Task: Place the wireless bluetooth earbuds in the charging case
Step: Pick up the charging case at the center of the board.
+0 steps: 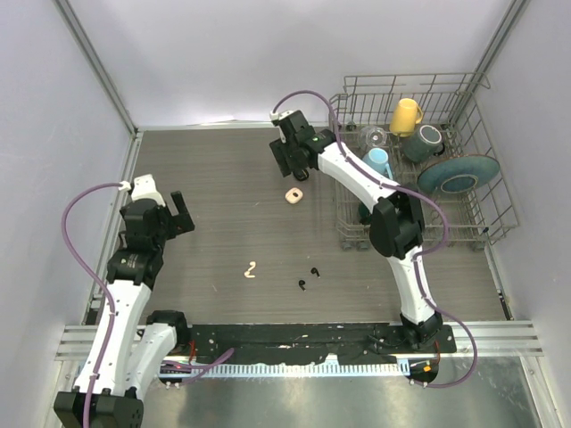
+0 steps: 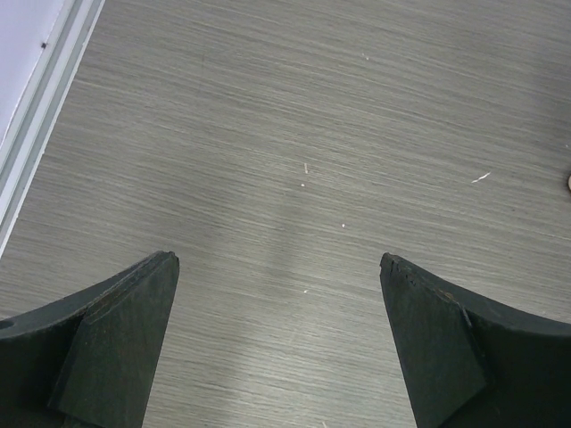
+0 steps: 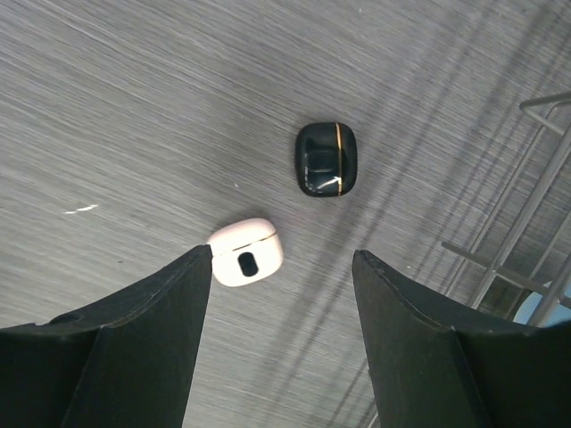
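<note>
A cream-white charging case (image 1: 293,194) lies shut on the table's far middle; it also shows in the right wrist view (image 3: 246,252), beside a shut black case (image 3: 326,159) with a gold line. My right gripper (image 3: 283,251) is open and empty above them, its left fingertip next to the white case. In the top view the right gripper (image 1: 297,171) partly hides the black case. Two cream earbuds (image 1: 251,269) and two black earbuds (image 1: 314,271) (image 1: 303,284) lie loose nearer the front. My left gripper (image 1: 183,214) is open and empty at the left, over bare table (image 2: 278,260).
A wire dish rack (image 1: 486,234) stands at the back right with a yellow mug (image 1: 405,116), a blue cup (image 1: 378,162), a grey mug (image 1: 424,141) and a teal plate (image 1: 457,175). Its wires show at the right edge of the right wrist view (image 3: 535,196).
</note>
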Available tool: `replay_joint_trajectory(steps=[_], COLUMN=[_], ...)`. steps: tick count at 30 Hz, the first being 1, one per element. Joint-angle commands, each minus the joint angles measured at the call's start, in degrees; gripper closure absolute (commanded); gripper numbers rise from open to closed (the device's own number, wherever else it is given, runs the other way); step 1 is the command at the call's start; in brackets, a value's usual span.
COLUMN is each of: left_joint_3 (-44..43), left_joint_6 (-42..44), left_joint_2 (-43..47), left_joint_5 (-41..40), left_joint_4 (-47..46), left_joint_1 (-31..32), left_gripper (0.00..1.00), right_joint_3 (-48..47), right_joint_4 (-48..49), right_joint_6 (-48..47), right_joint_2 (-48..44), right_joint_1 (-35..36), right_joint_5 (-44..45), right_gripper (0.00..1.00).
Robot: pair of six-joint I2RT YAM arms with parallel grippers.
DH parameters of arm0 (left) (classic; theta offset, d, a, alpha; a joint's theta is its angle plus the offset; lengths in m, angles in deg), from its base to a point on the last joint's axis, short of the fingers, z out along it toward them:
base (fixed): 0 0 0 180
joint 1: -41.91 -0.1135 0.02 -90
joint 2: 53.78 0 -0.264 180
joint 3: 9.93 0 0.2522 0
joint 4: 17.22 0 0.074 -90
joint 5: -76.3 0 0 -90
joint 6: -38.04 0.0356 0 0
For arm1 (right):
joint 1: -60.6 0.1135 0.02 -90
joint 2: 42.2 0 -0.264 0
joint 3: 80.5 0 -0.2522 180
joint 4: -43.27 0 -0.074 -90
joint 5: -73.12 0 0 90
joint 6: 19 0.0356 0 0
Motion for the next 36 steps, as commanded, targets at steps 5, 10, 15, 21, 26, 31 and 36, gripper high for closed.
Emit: replay_joint_trajectory(steps=[5, 10, 15, 21, 26, 31, 36], left_joint_3=[-1.16, -1.33, -1.59, -1.68, -1.68, -1.59, -1.51], left_joint_6=[0.72, 0.37, 0.45, 0.63, 0.71, 0.72, 0.71], left_joint_2=[-2.32, -3.55, -4.25, -5.04, -5.13, -5.04, -4.78], left_joint_5=[0.08, 1.13, 0.96, 0.78, 0.69, 0.6, 0.43], left_joint_4=[-1.05, -0.7, -0.52, -0.52, -0.52, -0.61, -0.61], left_joint_1=[-0.02, 0.16, 0.16, 0.25, 0.25, 0.25, 0.25], left_gripper=[0.0, 0.0, 0.0, 0.0, 0.0, 0.0, 0.0], right_joint_3=[-5.01, -6.07, -7.82, -9.49, -10.81, -11.87, -12.05], right_joint_4=[-2.44, -2.71, -3.67, -3.67, -3.59, -3.32, -2.62], right_joint_6=[-2.88, -2.53, -2.8, -1.92, -1.48, -1.39, -1.39], right_joint_2=[2.8, 4.91, 8.42, 11.15, 13.44, 14.67, 15.2], right_joint_1=[-2.54, -4.83, -5.1, -5.1, -5.1, -5.1, -5.27], right_joint_5=[0.6, -3.97, -6.96, -6.34, -4.94, -4.15, -4.24], right_gripper=[0.3, 0.31, 0.33, 0.34, 0.34, 0.34, 0.33])
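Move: The black charging case lies about 6 cm ahead of my right hand, some 2 cm to its right and roughly 11 cm below it. The white charging case is on the board at about the same depth, 2 cm back and 1 cm left of that hand. The dish rack's near edge runs some 12 cm to its right, 6 cm ahead and 7 cm down. From my left hand the black case is about 18 cm ahead, 30 cm right and 17 cm down. I bring my open right hand down about 10 cm towards the black charging case, first shifting some 3 cm right and 3 cm forward on the way down, then sinking almost straight. The fingers tip about 10 degrees further down and stay open, with no grip yet. My empty left hand sinks a couple of centimetres, open. ##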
